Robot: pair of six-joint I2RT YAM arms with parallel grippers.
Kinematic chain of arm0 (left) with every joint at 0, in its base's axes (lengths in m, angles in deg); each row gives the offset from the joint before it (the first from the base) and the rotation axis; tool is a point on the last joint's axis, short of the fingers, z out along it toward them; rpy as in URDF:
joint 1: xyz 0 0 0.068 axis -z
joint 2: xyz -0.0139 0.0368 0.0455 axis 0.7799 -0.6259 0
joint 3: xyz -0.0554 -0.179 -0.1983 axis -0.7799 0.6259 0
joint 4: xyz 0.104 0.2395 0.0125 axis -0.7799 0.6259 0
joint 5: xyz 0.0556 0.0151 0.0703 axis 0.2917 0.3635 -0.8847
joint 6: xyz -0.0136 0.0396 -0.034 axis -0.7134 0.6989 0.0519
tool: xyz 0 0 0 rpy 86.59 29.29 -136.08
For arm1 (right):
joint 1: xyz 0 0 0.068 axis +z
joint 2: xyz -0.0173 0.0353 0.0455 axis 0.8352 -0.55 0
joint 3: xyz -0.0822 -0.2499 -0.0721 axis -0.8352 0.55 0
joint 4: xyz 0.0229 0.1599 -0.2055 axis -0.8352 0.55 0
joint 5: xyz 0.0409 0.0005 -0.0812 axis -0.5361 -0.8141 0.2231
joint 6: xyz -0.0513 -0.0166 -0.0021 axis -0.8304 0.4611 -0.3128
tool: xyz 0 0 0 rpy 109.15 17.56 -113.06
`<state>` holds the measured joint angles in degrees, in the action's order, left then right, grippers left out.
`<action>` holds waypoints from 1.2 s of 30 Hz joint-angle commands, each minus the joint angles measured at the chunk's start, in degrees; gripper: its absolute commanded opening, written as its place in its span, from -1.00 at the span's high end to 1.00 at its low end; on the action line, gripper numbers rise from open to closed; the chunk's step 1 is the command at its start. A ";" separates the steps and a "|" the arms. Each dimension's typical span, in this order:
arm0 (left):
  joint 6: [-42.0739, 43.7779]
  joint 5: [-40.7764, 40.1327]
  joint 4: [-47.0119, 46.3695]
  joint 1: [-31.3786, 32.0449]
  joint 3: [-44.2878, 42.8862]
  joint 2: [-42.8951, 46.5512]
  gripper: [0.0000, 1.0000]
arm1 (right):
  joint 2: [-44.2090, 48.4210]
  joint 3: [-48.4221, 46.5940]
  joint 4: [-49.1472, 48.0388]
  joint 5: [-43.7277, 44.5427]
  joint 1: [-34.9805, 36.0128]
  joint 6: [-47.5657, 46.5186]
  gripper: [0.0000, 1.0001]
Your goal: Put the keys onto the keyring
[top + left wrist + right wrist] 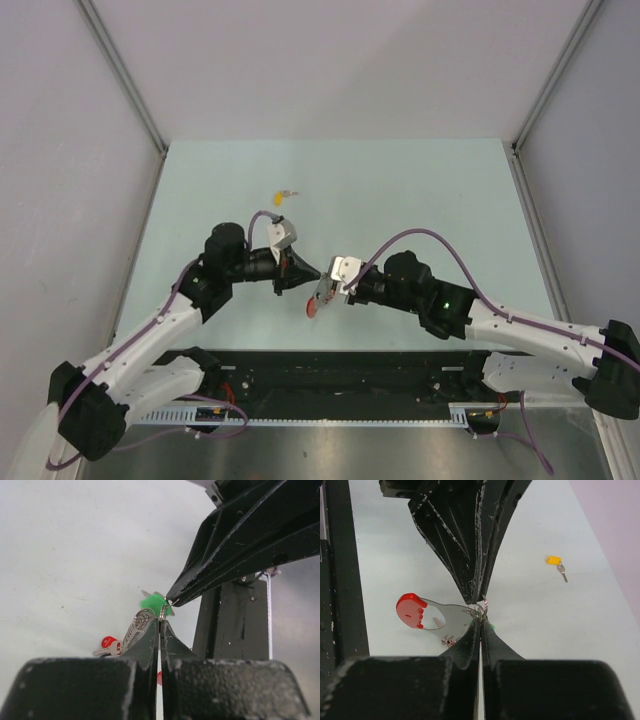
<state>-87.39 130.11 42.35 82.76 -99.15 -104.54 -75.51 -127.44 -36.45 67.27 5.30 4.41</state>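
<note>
My left gripper [303,271] and right gripper [325,287] meet tip to tip above the near middle of the table. In the left wrist view my left gripper [160,622] is shut on the keyring's small metal ring, with its grey coil [137,625] lying on one finger. The green key [156,603] sits just past my tips, behind the tips of the shut right gripper [173,601]. In the right wrist view my right gripper [481,621] is shut at the rings, and a red foot-shaped tag [411,611] hangs to the left. The yellow key [283,196] lies alone on the table; it also shows in the right wrist view [554,560].
The pale green table [420,190] has grey walls on three sides. A black base plate [330,375] and a cable rail run along the near edge between the arm bases. Purple cables loop over both arms.
</note>
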 commanded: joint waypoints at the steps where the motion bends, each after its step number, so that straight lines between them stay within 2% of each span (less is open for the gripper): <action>1: -12.41 -7.03 -15.24 -0.04 4.82 6.28 0.99 | -0.37 -1.14 0.31 4.01 1.78 0.63 1.00; 4: -17.68 -9.84 -22.53 0.40 8.78 8.91 0.99 | -1.51 -1.14 -0.13 4.01 2.58 2.21 1.00; 10: -21.29 -15.46 -30.45 3.91 12.30 10.94 0.99 | -2.39 1.23 -6.36 6.56 4.25 3.79 1.00; 18: -24.11 -19.17 -35.65 5.50 17.31 13.14 1.00 | -2.39 3.08 -11.20 9.11 3.72 4.59 1.00; 21: -23.76 -19.17 -33.81 5.50 18.19 14.54 0.99 | -1.61 3.17 -11.12 8.93 2.93 4.06 1.00; 23: -22.53 -19.86 -31.01 5.50 18.54 16.21 0.76 | -0.90 3.17 -11.03 8.93 2.58 3.45 1.00; 24: -21.83 -19.87 -29.60 5.50 18.37 16.91 0.55 | -0.55 3.17 -10.94 8.58 2.41 2.84 1.00; 27: -18.84 -21.01 -22.84 5.50 16.79 18.49 0.31 | 0.59 3.08 -10.50 6.74 2.05 1.69 1.00; 33: -9.97 -18.39 -7.92 5.41 8.29 14.22 0.07 | 0.86 2.55 -8.75 1.55 1.52 0.90 1.00; 36: -1.21 -14.61 0.42 5.32 2.40 9.90 -0.04 | 0.60 2.11 -7.61 0.94 1.52 0.28 1.00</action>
<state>-99.85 111.22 30.27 87.98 -88.57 -90.38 -75.90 -124.05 -43.07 70.66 6.98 6.09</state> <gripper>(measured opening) 0.482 0.009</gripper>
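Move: Between the two sets of shut fingertips hangs the wire keyring. Its middle is about 1 cm to the right of the left hand and level with it, neither ahead nor back; from the right hand it is about 1 cm to the left, also level. From the left hand, the green key tag hangs roughly 4 cm below and 2 cm to the right, straight below otherwise. The tool's red grip lies some 3 cm back, 2 cm to the left and 6 cm down. Rising about 2 cm with the keyring still pinched, the left hand tips its fingers up and swings them forward by some 15 degrees each. It then opens to about half, letting go of the ring while drawing about 1 cm left, and the upward tip partly eases back. The right hand keeps its pinch on the ring, wavering by about a centimetre. ##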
